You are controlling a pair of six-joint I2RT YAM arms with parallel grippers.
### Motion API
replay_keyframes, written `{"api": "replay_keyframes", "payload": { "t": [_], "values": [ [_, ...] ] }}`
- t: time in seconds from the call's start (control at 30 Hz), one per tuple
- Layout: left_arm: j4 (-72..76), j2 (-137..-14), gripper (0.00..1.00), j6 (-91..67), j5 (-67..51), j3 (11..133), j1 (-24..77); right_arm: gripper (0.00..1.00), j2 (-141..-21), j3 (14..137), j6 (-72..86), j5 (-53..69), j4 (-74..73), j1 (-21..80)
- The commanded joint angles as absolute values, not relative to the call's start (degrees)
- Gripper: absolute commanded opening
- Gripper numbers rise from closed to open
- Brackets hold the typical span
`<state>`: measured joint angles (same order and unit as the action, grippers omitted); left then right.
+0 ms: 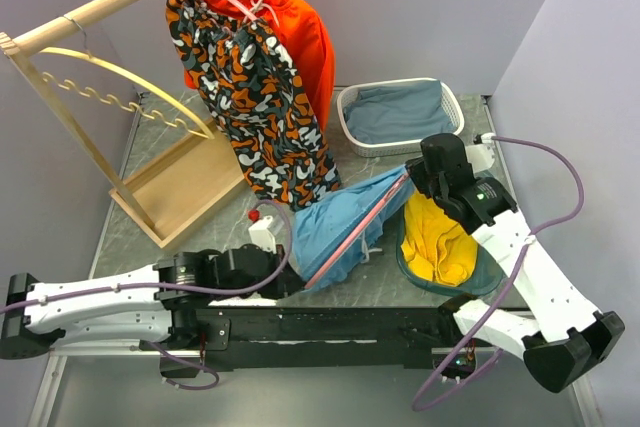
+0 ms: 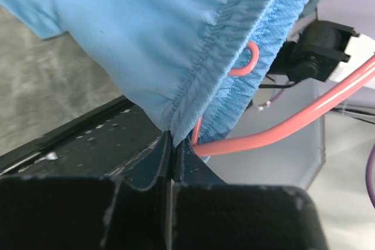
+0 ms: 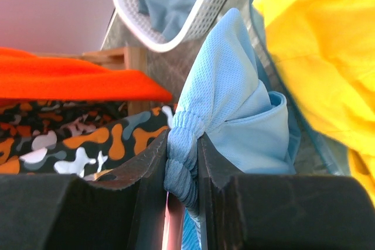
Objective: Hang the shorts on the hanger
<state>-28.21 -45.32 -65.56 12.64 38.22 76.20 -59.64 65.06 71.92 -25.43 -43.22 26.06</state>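
The light sky-blue shorts [image 1: 345,222] hang stretched between my two grippers above the table's middle. The pink hanger [image 1: 355,232] runs diagonally through them. My left gripper [image 1: 292,273] holds the lower end. In the left wrist view it [image 2: 174,139] is shut on the gathered waistband of the shorts [image 2: 146,45], and the hanger [image 2: 293,124] curves out beside the jaws. My right gripper [image 1: 415,181] holds the upper end. Its wrist view shows it [image 3: 183,156] shut on the bunched waistband of the shorts [image 3: 234,98], with a strip of hanger [image 3: 173,226] between the jaws below.
A wooden rack [image 1: 185,187] at the back left carries camouflage shorts [image 1: 260,107], orange shorts [image 1: 305,37] and a yellow hanger [image 1: 120,87]. A white basket [image 1: 346,125] with grey-blue cloth stands at the back right. A yellow garment [image 1: 440,242] lies under the right arm.
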Motion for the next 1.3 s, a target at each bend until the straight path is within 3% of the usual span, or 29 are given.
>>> {"api": "replay_keyframes", "payload": {
  "t": [0.0, 0.6, 1.03, 1.1, 1.13, 1.2, 1.23, 1.27],
  "values": [
    [-29.88, -46.93, 0.01, -63.9, 3.0, 39.99, 76.64, 0.0, -60.82, 70.83, 68.83, -46.65, -37.27, 24.08],
    [-38.32, -39.73, 0.01, -66.88, -4.39, 37.79, 76.64, 0.0, -65.3, 74.97, 62.58, -54.23, -32.08, 21.61],
    [-28.48, -55.36, 0.03, -61.35, 4.21, 58.09, 73.57, 0.0, -62.23, 72.25, 72.51, -50.81, -37.18, 31.29],
    [-26.38, -58.69, 0.14, -59.61, 5.18, 59.23, 73.13, 0.0, -61.79, 72.25, 72.42, -47.75, -37.0, 31.29],
    [-26.54, -59.75, 0.29, -58.81, 6.14, 59.76, 73.13, 0.0, -61.79, 72.42, 72.25, -46.25, -36.48, 31.29],
    [-27.16, -61.51, 0.36, -56.01, 8.16, 61.69, 73.04, 0.0, -62.22, 73.03, 72.24, -43.52, -37.26, 31.11],
    [-26.98, -61.44, 0.53, -55.2, 10.18, 61.87, 73.12, 0.0, -62.4, 73.47, 72.07, -42.37, -37.96, 31.03],
    [-27.16, -61.17, 0.59, -54.5, 11.24, 62.05, 73.04, 0.0, -62.4, 73.48, 71.81, -41.06, -37.88, 30.76]
  ]
}}
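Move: My left hand still pinches the near corner of the shorts' waistband at the hanger's end; my right hand still grips the far corner with the other end. The hanger's middle lies about 11 cm ahead, 11 cm right of and 4 cm above my left hand, and some 11 cm back, 11 cm left of and 4 cm below my right. From my right hand, the green tub is about 5 cm back, 9 cm right and 22 cm down. I ease my left hand a little back and up at the near corner, then swing it quickly up and right along the hanger, to about 8 cm higher and 6 cm farther right, sinking slightly last as its fingers open and let go of the waistband. My right hand keeps its grip, works slightly forward and right while rolling some 10 degrees, then lifts about 3 cm. ##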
